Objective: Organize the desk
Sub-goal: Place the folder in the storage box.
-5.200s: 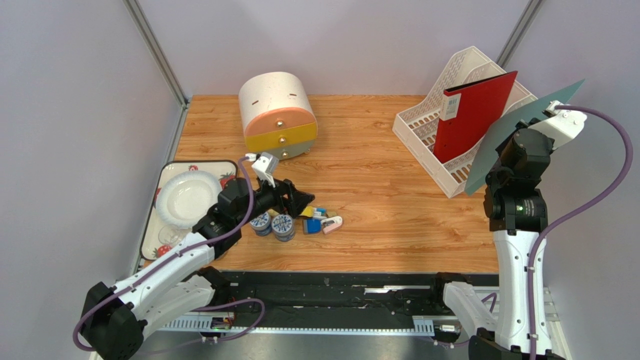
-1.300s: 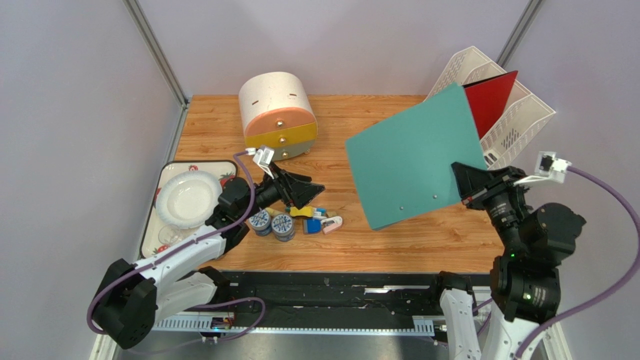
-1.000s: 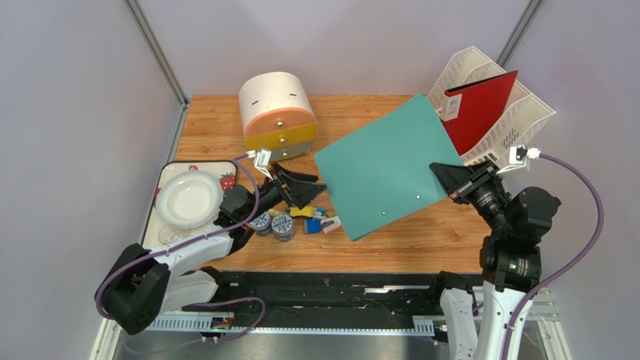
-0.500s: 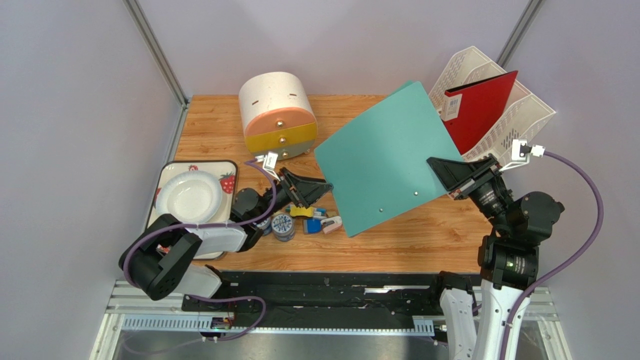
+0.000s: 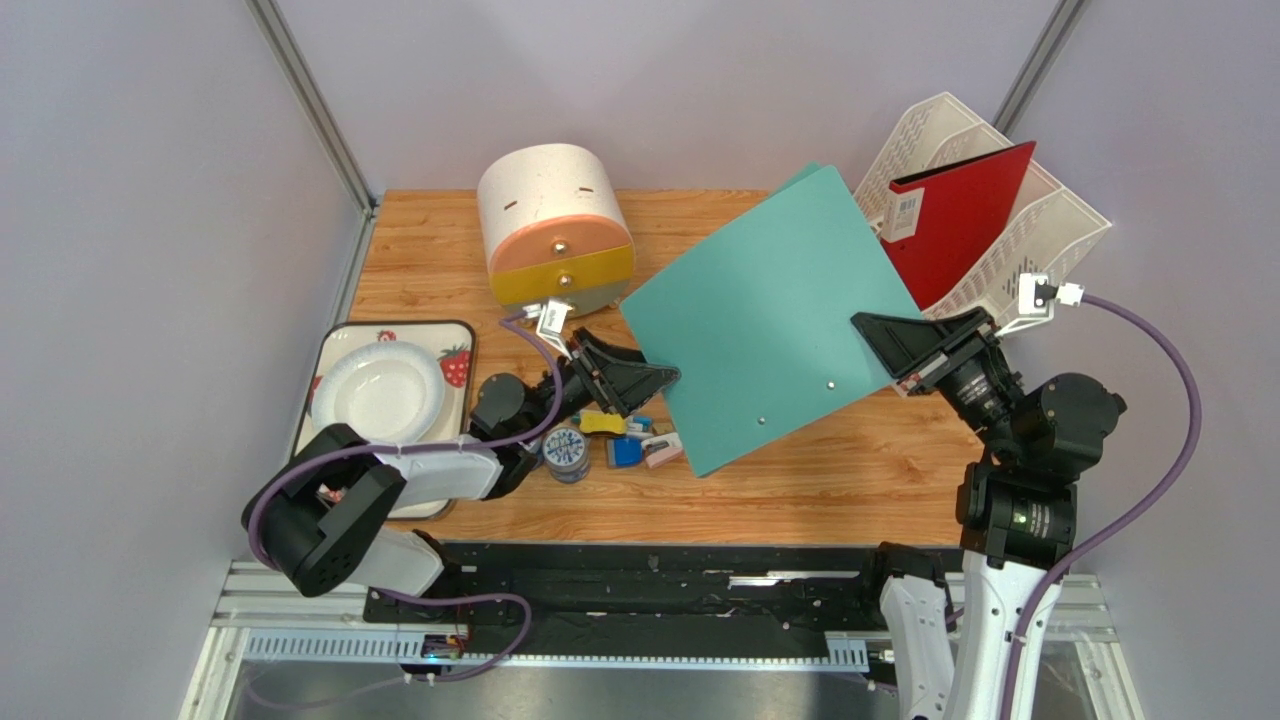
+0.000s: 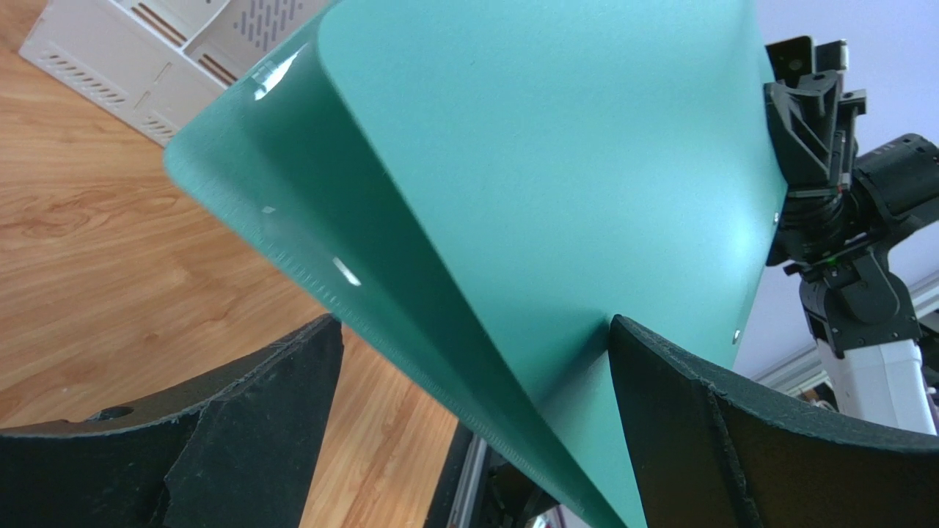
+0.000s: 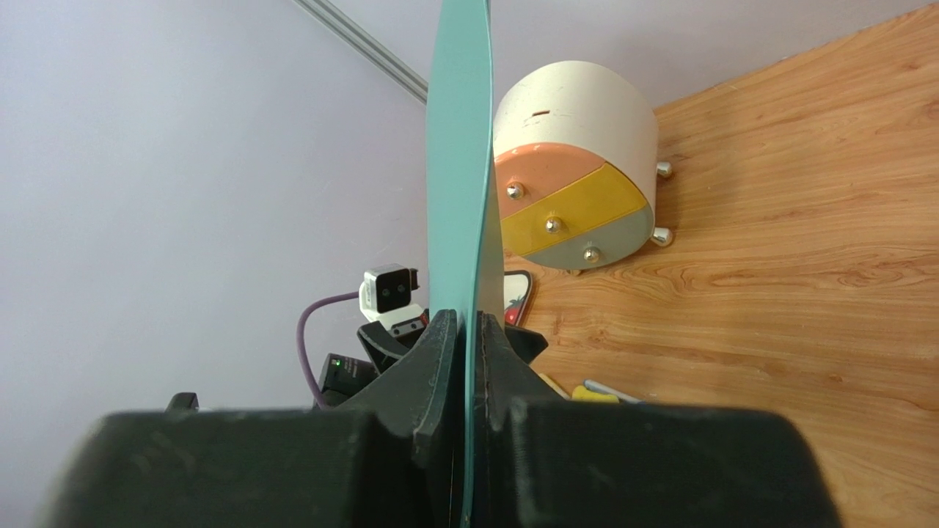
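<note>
A teal folder [image 5: 751, 338] hangs tilted above the desk [image 5: 436, 255], and my right gripper [image 5: 869, 333] is shut on its right edge. The right wrist view shows the folder [image 7: 463, 132] edge-on, pinched between the jaws of that gripper [image 7: 461, 319]. My left gripper [image 5: 654, 375] is open at the middle of the folder's left edge. Seen from the left wrist, the folder [image 6: 551, 165] runs between the wide-apart fingers [image 6: 265, 418], and the right finger touches its face while the left one stands apart from it.
A white file rack [image 5: 1052, 240] at the back right holds a red folder [image 5: 962, 225]. A round drawer unit [image 5: 556, 225] stands at the back. A strawberry tray [image 5: 451, 338] with a white plate [image 5: 368, 398] lies left. Lidded jars and small stationery [image 5: 631, 435] sit under the left gripper.
My left arm has reached forward and right, bringing its open fingers to the middle of the teal folder's left edge. The right gripper and folder shifted slightly left.
</note>
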`<state>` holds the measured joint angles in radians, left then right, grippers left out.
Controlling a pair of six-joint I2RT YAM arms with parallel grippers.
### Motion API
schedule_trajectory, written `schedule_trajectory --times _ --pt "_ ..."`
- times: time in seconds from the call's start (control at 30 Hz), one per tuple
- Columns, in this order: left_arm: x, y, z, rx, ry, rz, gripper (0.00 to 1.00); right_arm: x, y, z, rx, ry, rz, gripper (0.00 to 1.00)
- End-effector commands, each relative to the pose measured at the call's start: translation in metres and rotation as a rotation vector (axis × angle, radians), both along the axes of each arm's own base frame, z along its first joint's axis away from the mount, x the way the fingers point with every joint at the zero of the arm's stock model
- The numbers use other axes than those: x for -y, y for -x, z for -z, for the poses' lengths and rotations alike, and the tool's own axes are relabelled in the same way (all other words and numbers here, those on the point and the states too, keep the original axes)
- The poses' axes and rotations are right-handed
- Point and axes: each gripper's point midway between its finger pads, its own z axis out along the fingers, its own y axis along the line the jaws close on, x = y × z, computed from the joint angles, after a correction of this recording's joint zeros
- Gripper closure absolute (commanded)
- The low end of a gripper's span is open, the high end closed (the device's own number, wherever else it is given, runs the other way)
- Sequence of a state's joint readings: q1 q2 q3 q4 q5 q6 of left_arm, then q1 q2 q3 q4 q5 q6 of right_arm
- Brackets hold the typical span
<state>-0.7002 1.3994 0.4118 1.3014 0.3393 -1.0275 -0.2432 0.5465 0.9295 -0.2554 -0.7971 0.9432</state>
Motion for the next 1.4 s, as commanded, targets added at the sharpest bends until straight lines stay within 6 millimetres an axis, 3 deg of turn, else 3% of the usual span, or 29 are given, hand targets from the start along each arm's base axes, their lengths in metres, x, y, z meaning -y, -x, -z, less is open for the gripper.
schedule_trajectory --times 0.0,0.2,0.27,0.37,0.4,0.43,0.47,0.5,0.53,0.6,0.73,0.8,1.1,1.27,1.33,1.37 --pt "-0.007 0.02 -0.075 0.272 0.167 0.017 0.02 -0.009 0.009 -0.006 -0.005 0.0 -0.063 1.0" --pt "-0.009 0.023 -0.089 0.312 0.187 0.01 0.02 -0.008 0.006 0.007 -0.057 0.037 -0.071 1.0" --pt "-0.009 0.024 -0.09 0.315 0.191 0.011 0.09 -0.009 0.005 0.011 -0.072 0.045 -0.079 1.0" --pt "-0.011 0.026 -0.092 0.324 0.193 0.011 0.38 -0.011 0.004 0.016 -0.081 0.059 -0.109 1.0" --pt "-0.011 0.027 -0.092 0.324 0.193 0.013 0.57 -0.011 0.004 0.017 -0.081 0.064 -0.11 1.0" --pt "-0.012 0.026 -0.092 0.321 0.193 0.01 0.67 -0.012 0.005 0.018 -0.078 0.07 -0.119 1.0" --pt "-0.011 0.026 -0.09 0.317 0.191 0.011 0.7 -0.012 0.006 0.015 -0.058 0.087 -0.122 0.95" --pt "-0.01 0.026 -0.089 0.314 0.189 0.015 0.8 -0.013 0.008 0.015 -0.046 0.099 -0.127 0.9" --pt "-0.01 0.026 -0.089 0.313 0.189 0.017 0.88 -0.014 0.01 0.013 -0.033 0.11 -0.139 0.78" --pt "-0.009 0.025 -0.087 0.304 0.187 0.023 1.0 -0.016 0.015 0.008 0.007 0.15 -0.157 0.63" --pt "-0.005 0.025 -0.081 0.285 0.177 0.039 1.0 -0.018 0.019 0.003 0.06 0.209 -0.173 0.41" --pt "-0.003 0.024 -0.075 0.271 0.166 0.052 1.0 -0.018 0.02 0.001 0.084 0.239 -0.179 0.37" --pt "0.017 0.034 -0.067 0.287 0.119 0.2 1.0 -0.014 0.01 -0.003 0.126 0.366 -0.195 0.37" --pt "0.014 0.036 -0.067 0.315 0.067 0.201 1.0 -0.008 0.006 0.0 0.132 0.412 -0.157 0.39" --pt "0.012 0.032 -0.057 0.284 0.018 0.183 1.0 -0.005 0.004 0.004 0.116 0.418 -0.137 0.39" --pt "0.007 0.033 -0.063 0.318 0.008 0.161 1.0 -0.004 0.003 0.007 0.107 0.418 -0.131 0.4"
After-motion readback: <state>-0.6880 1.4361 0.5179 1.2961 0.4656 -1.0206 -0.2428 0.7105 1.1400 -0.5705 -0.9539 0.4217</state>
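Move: The teal folder is still pinched by the right hand, its middle about 12 cm to the left, 5 cm ahead and 5 cm lower. From the open left hand, whose fingers straddle its left edge, that middle is some 13 cm right, 5 cm ahead and 5 cm up. Roughly 23 cm below the left hand, the yellow sponge lies 5 cm left and level with it, and the pink eraser 4 cm right and 2 cm back. Left fingers pinch the folder's left edge; the right hand dips 3 cm, then opens, rolling about 20 degrees. ##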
